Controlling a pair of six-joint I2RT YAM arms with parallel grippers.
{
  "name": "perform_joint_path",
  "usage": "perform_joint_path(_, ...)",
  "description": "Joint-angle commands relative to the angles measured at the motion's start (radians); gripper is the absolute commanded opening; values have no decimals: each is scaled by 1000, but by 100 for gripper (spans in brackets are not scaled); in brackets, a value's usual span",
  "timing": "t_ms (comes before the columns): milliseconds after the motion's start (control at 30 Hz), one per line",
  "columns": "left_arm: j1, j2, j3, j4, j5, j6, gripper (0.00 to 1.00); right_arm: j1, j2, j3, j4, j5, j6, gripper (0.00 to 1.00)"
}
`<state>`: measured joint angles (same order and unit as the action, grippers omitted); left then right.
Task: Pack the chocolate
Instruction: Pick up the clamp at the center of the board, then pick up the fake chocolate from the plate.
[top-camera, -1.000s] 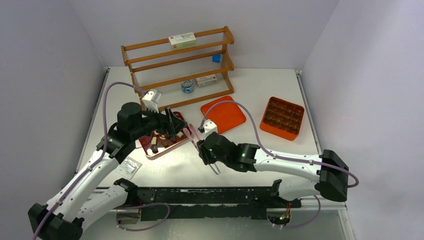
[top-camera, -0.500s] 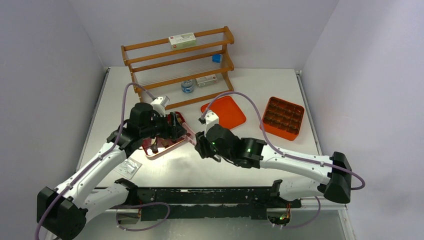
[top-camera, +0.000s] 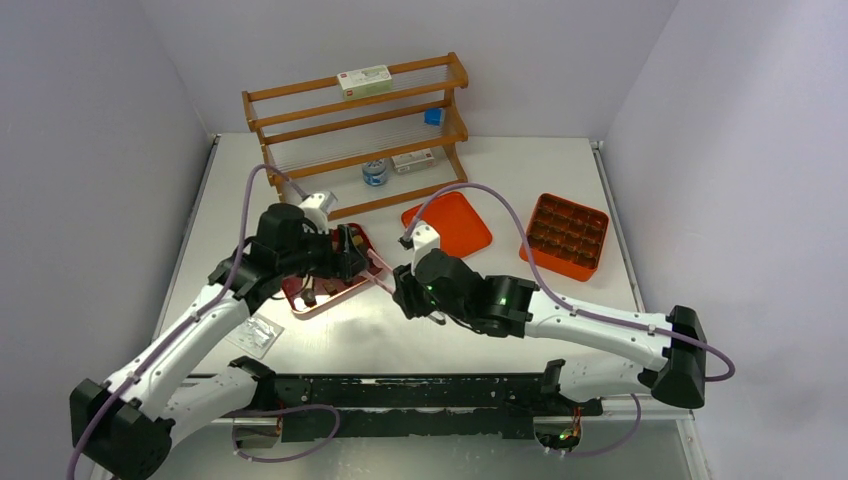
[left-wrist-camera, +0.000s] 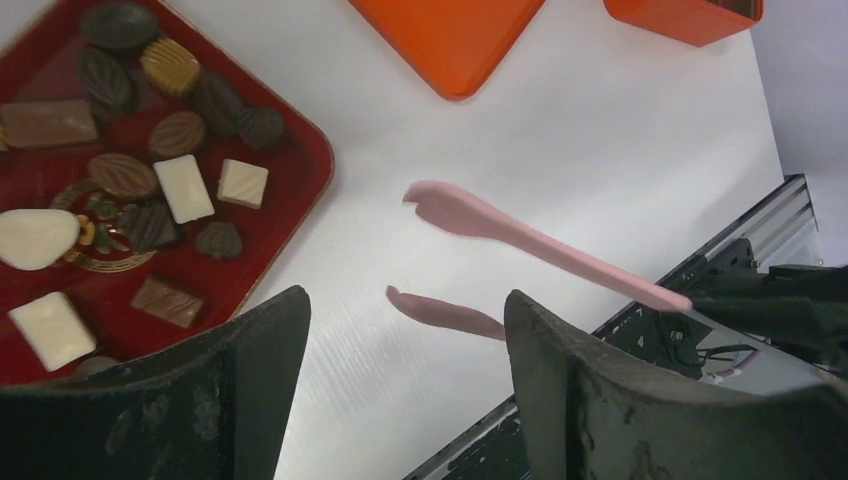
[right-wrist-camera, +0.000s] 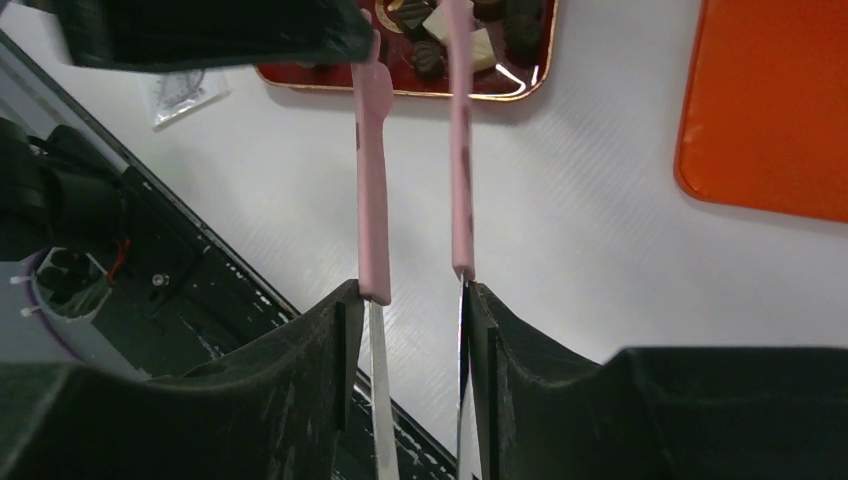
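Observation:
The chocolate (left-wrist-camera: 183, 187) lies as several dark, brown and cream-white pieces in a dark red tray (left-wrist-camera: 305, 170) with a gold emblem, also seen in the top view as the tray (top-camera: 328, 301). My left gripper (left-wrist-camera: 400, 340) hovers open and empty over the table just beside the tray's right edge; from above the left gripper (top-camera: 348, 255) is at the tray. My right gripper (right-wrist-camera: 412, 300) is shut on the handles of the pink tongs (right-wrist-camera: 372, 200). The tongs (left-wrist-camera: 540, 255) stand apart, with nothing between their tips, and point at the tray's edge.
An orange compartment tray (top-camera: 565, 235) sits at the right, and its flat orange lid (top-camera: 447, 225) lies in the middle. A wooden rack (top-camera: 355, 130) with small boxes stands at the back. A clear plastic packet (top-camera: 255, 335) lies near the left front edge.
My left arm has moved lower over the tray, and its jaws have narrowed a little. My right arm has carried the tongs up.

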<state>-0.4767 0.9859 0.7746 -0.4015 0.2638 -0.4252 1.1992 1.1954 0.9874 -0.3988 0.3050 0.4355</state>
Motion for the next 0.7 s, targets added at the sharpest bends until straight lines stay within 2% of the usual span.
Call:
perform_joint_path(0, 6, -91, 102, -86, -87, 45, 79, 0, 27, 16, 12, 39, -18, 45)
perform_joint_path(67, 6, -129, 137, -110, -134, 61, 83, 1, 46, 17, 19, 36, -18, 45)
perform_joint_path(133, 6, -174, 160, -121, -189, 82, 93, 0, 64, 24, 25, 35, -20, 45)
perform_joint_path(200, 6, -226, 158, -121, -253, 108, 97, -1, 86, 36, 29, 28, -20, 45)
perform_joint_path(467, 6, -429, 87, -121, -434, 218, 97, 0, 206, 138, -25, 25, 30, 45)
perform_joint_path(667, 6, -515, 50, -107, -515, 232, 97, -5, 319, 240, -90, 40, 70, 45)
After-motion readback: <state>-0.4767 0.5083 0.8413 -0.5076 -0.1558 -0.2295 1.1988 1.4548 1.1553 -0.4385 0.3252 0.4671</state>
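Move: The right hand already pinches the clamp. The chocolate tray it is taken to has its middle some 18 cm ahead, 17 cm to the left and about 17 cm below, with the orange lid about 28 cm ahead and 10 cm to the right, equally low. From the empty left hand the clamp's middle lies roughly 6 cm back and 9 cm to the right at about its height, and the tray about 10 cm ahead, 6 cm left and 16 cm below. The left hand leaves the clamp's pink tips, spreading its part-open fingers wide as it climbs about 12 cm, then swings some 10 cm to the left while the wrist tips the fingers up by around 30 degrees and turns them counter-clockwise. Keeping its pinch on the clamp unchanged, the right hand first sinks about 3 cm and then slides some 4 cm left and a little forward, bringing the tips towards the near right corner of the chocolate tray. ##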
